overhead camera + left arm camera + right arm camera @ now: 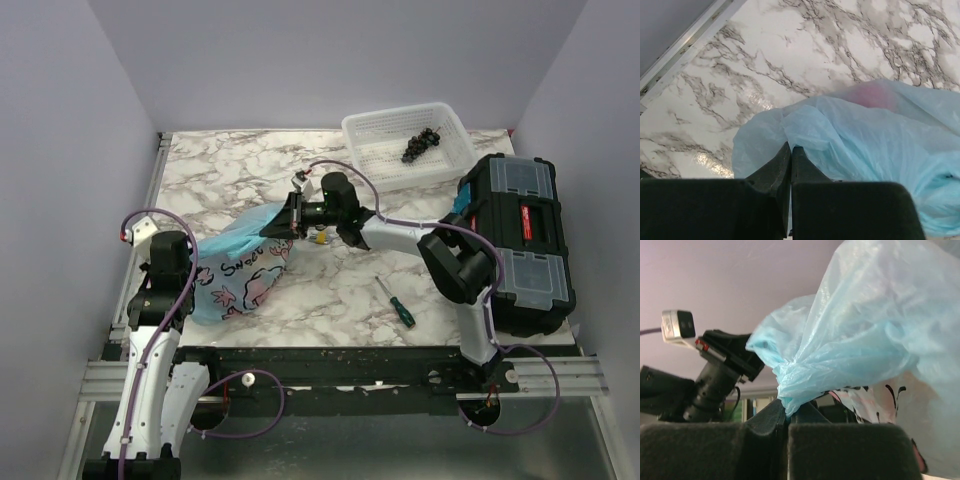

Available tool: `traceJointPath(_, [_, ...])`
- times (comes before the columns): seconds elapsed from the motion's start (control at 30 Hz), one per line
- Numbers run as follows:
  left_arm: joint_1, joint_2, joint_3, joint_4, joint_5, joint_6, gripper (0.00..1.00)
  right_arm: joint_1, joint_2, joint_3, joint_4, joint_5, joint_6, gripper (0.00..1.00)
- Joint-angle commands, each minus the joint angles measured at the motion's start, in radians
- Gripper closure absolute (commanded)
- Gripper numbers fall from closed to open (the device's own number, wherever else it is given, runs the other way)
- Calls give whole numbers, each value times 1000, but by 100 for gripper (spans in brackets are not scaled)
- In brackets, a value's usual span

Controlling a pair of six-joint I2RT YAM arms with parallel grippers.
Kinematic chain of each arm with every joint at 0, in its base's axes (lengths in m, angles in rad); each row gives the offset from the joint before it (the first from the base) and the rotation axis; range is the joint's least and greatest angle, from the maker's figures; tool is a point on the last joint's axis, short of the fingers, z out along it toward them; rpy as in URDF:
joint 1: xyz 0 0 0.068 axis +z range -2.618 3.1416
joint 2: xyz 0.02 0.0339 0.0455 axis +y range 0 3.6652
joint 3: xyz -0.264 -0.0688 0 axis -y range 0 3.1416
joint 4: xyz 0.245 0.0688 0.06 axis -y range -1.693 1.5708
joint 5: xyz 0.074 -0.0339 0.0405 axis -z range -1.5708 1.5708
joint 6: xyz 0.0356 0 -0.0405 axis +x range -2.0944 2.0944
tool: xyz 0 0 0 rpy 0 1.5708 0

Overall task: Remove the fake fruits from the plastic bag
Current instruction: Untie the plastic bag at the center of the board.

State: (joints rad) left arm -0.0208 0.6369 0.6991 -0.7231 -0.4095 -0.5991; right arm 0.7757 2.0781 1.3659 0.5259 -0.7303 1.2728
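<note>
The plastic bag, thin light blue with pink and dark print, lies at the table's left middle. My right gripper is shut on a bunched, twisted part of it at its upper right end and holds that end raised. My left gripper is at the bag's lower left side, its jaws shut with a fold of blue film running into the tips. One reddish fake fruit shows dimly through the film. The other fake fruits are hidden inside the bag.
A white lattice basket at the back right holds a dark grape bunch. A black toolbox stands at the right edge. A green-handled screwdriver lies near the front. A tiny yellow bit sits under the right wrist.
</note>
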Motion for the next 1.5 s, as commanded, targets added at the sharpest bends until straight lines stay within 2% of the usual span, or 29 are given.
traceJointPath(0.0, [6, -11, 27, -52, -131, -50, 100, -45, -10, -8, -33, -166, -146, 99])
traceJointPath(0.2, [5, -24, 21, -46, -129, -42, 100, -66, 23, 27, -57, -236, -190, 99])
traceJointPath(0.27, [6, -43, 23, -26, -72, 1, 100, -65, 24, 22, -36, -236, -177, 99])
traceJointPath(0.33, [5, -66, 28, 9, 63, 85, 100, -65, 24, 5, 18, -243, -139, 99])
traceJointPath(0.4, [5, -93, 32, 28, 233, 137, 90, -65, 22, -8, 62, -251, -108, 99])
traceJointPath(0.5, [5, -133, 43, 15, 358, 100, 60, -65, 6, -23, 83, -236, -97, 99])
traceJointPath(0.57, [5, -156, 50, 5, 432, 63, 47, -66, 1, -27, 53, -213, -112, 99])
traceJointPath(0.73, [5, -208, 66, -4, 609, 6, 35, -65, -3, -29, 16, -191, -142, 99])
traceJointPath(0.8, [5, -231, 56, 32, 678, -41, 27, -64, -7, -36, 19, -189, -149, 99])
traceJointPath(0.9, [5, -205, 40, 88, 744, -183, 27, -64, -13, -47, 23, -184, -150, 99])
traceJointPath(0.97, [1, -163, 40, 76, 760, -297, 32, -64, -17, -52, 28, -185, -145, 99])
traceJointPath(1.03, [-8, -132, 46, 59, 745, -364, 33, -64, -26, -58, 34, -187, -142, 99])
traceJointPath(1.13, [-12, -128, 78, 31, 691, -361, 33, -64, -40, -68, 36, -182, -146, 99])
traceJointPath(1.2, [-12, -147, 136, -22, 582, -286, 34, -65, -48, -70, 30, -181, -151, 99])
traceJointPath(1.3, [-13, -185, 205, -102, 346, -180, 30, -64, -60, -81, 23, -171, -166, 99])
traceJointPath(1.33, [-13, -197, 214, -98, 319, -134, 28, -64, -64, -85, 19, -168, -171, 99])
traceJointPath(1.4, [-13, -214, 222, -59, 354, -36, 26, -64, -71, -92, 3, -164, -185, 99])
traceJointPath(1.47, [-13, -213, 221, 14, 501, 52, 26, -64, -79, -99, -10, -161, -194, 99])
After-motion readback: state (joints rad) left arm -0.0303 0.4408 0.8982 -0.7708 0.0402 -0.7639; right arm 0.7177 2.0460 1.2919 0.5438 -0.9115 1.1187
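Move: The blue bag's gathered neck, with its knot, runs between the hands: its middle lies roughly 17 cm to the left hand's right, 3 cm ahead and 3 cm lower, and about 5 cm to the right hand's left, level with it fore and aft and 1 cm lower. The bag's body lies about 17 cm right, 5 cm back and 11 cm below the left hand. Some 11 cm right of the right hand, straight across and 16 cm below, is a small yellow piece. The bag's loose blue end is let go by the left hand, which first draws about 1 cm farther left, then opens wide and swings some 12 cm right while rising. It comes back about 4 cm left, still climbing, and ends some 11 cm higher, fingers tipped up about 20 degrees. The right hand keeps its pinch on the neck and eases about 3 cm right. ##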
